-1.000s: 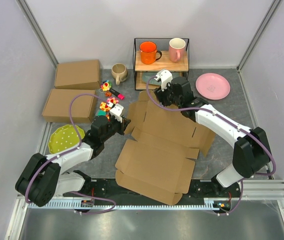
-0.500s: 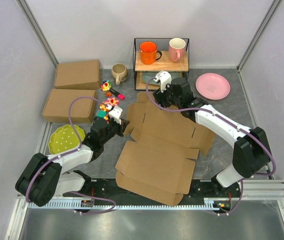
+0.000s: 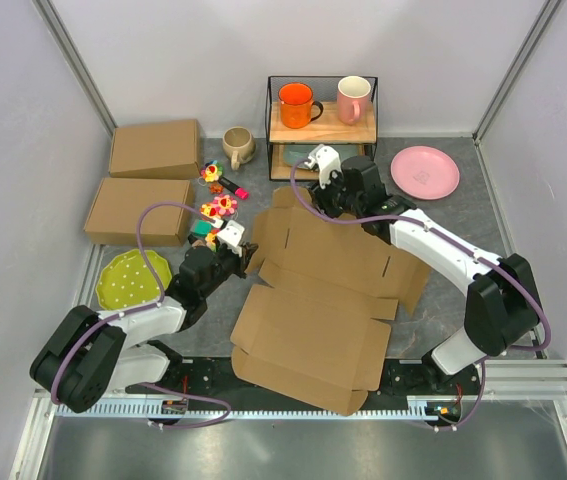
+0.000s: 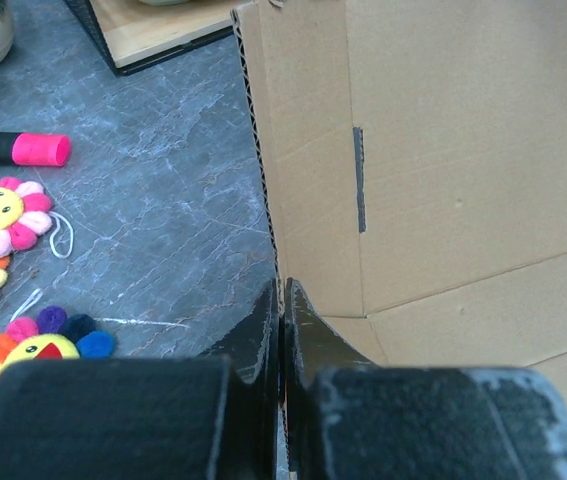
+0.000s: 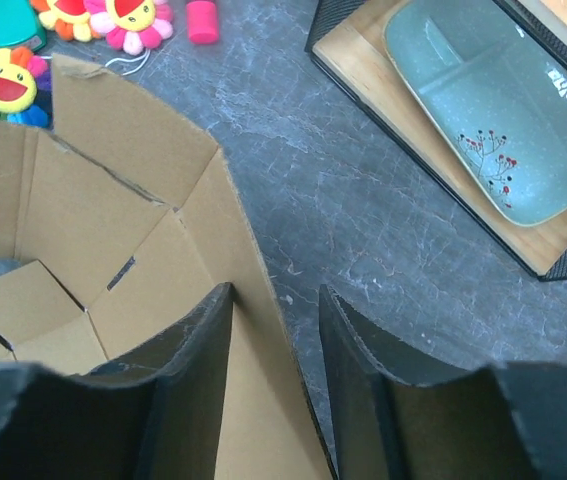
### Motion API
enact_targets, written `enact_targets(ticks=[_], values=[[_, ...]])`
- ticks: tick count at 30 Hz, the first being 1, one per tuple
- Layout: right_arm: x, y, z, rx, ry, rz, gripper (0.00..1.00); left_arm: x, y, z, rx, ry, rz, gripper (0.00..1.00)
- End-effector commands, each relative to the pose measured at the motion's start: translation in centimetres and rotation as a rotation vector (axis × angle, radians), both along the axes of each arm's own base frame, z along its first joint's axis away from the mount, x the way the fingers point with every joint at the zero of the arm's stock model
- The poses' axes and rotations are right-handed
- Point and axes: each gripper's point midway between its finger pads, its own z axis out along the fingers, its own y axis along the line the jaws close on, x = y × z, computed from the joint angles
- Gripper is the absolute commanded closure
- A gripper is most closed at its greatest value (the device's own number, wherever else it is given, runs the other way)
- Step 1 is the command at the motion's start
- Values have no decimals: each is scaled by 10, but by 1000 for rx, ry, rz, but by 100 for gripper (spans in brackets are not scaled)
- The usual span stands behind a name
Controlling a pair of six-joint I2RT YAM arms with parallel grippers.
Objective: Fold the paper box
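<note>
The paper box [image 3: 323,300] lies unfolded in the middle of the table, its side flaps partly raised. My left gripper [image 3: 247,247] is shut on the upright edge of the box's left flap [image 4: 313,200], the cardboard pinched between its fingertips [image 4: 281,300]. My right gripper [image 3: 310,190] is at the box's far left corner. It is open, and a raised flap edge [image 5: 213,210] runs between its two fingers [image 5: 275,292] with a gap on the outer side.
Two closed brown boxes [image 3: 153,148] [image 3: 138,210] sit at the back left, with a green plate [image 3: 133,277] nearer. Flower toys [image 3: 218,207] and a pink marker [image 3: 233,187] lie beside the left flap. A wire rack [image 3: 323,120] with mugs, a beige mug [image 3: 237,146] and a pink plate [image 3: 424,171] stand behind.
My right gripper's fingers have come closer together around the flap edge. The left gripper has drawn slightly back with the flap still in it, and the box shifted a little.
</note>
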Motion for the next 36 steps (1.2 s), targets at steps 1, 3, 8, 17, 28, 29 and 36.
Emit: enact_targets(ticks=[1, 3, 8, 17, 28, 29, 36], values=[[-4, 3, 0, 12, 0, 16, 58, 6, 0, 10, 17, -63, 9, 98], [-7, 4, 4, 22, -1, 24, 67, 6, 1, 8, 23, -48, 14, 98], [-12, 9, -1, 23, 36, 41, 80, 9, 1, 13, 25, -36, 27, 97], [-18, -1, -21, -35, 46, -83, 100, 16, 14, 30, 37, 36, 148, 65], [-43, -17, 28, -86, -179, -146, 100, -2, 47, 85, -48, 49, 297, 52], [-47, -13, 35, -89, -206, -127, 100, -3, 48, 87, -68, 47, 304, 52], [-62, 1, 78, -194, -358, 22, 100, -3, 39, 113, -200, 34, 291, 51]])
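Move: The left gripper is still shut on the box's left edge. From it the rainbow flower lies about 5 cm ahead and 8 cm left, and the pink flower some 13 cm ahead and 6 cm left, both roughly 9 cm lower. The right gripper has the box's far edge between its open fingers, about 1 cm back, 1 cm left and 1 cm down. From the right gripper the teal dish lies about 12 cm ahead, 3 cm right and 14 cm below. Slide the right gripper slightly back and left as you close it to pinch the box's far edge, then draw it down and back by about 4 cm, and lift it nearly 8 cm while still drawing back, the fingers tilting up. Once the right grip is shut, finish opening the left gripper about halfway, let go of the left edge and raise that hand some 9 cm, drifting left and turning about 15 degrees counter-clockwise. ##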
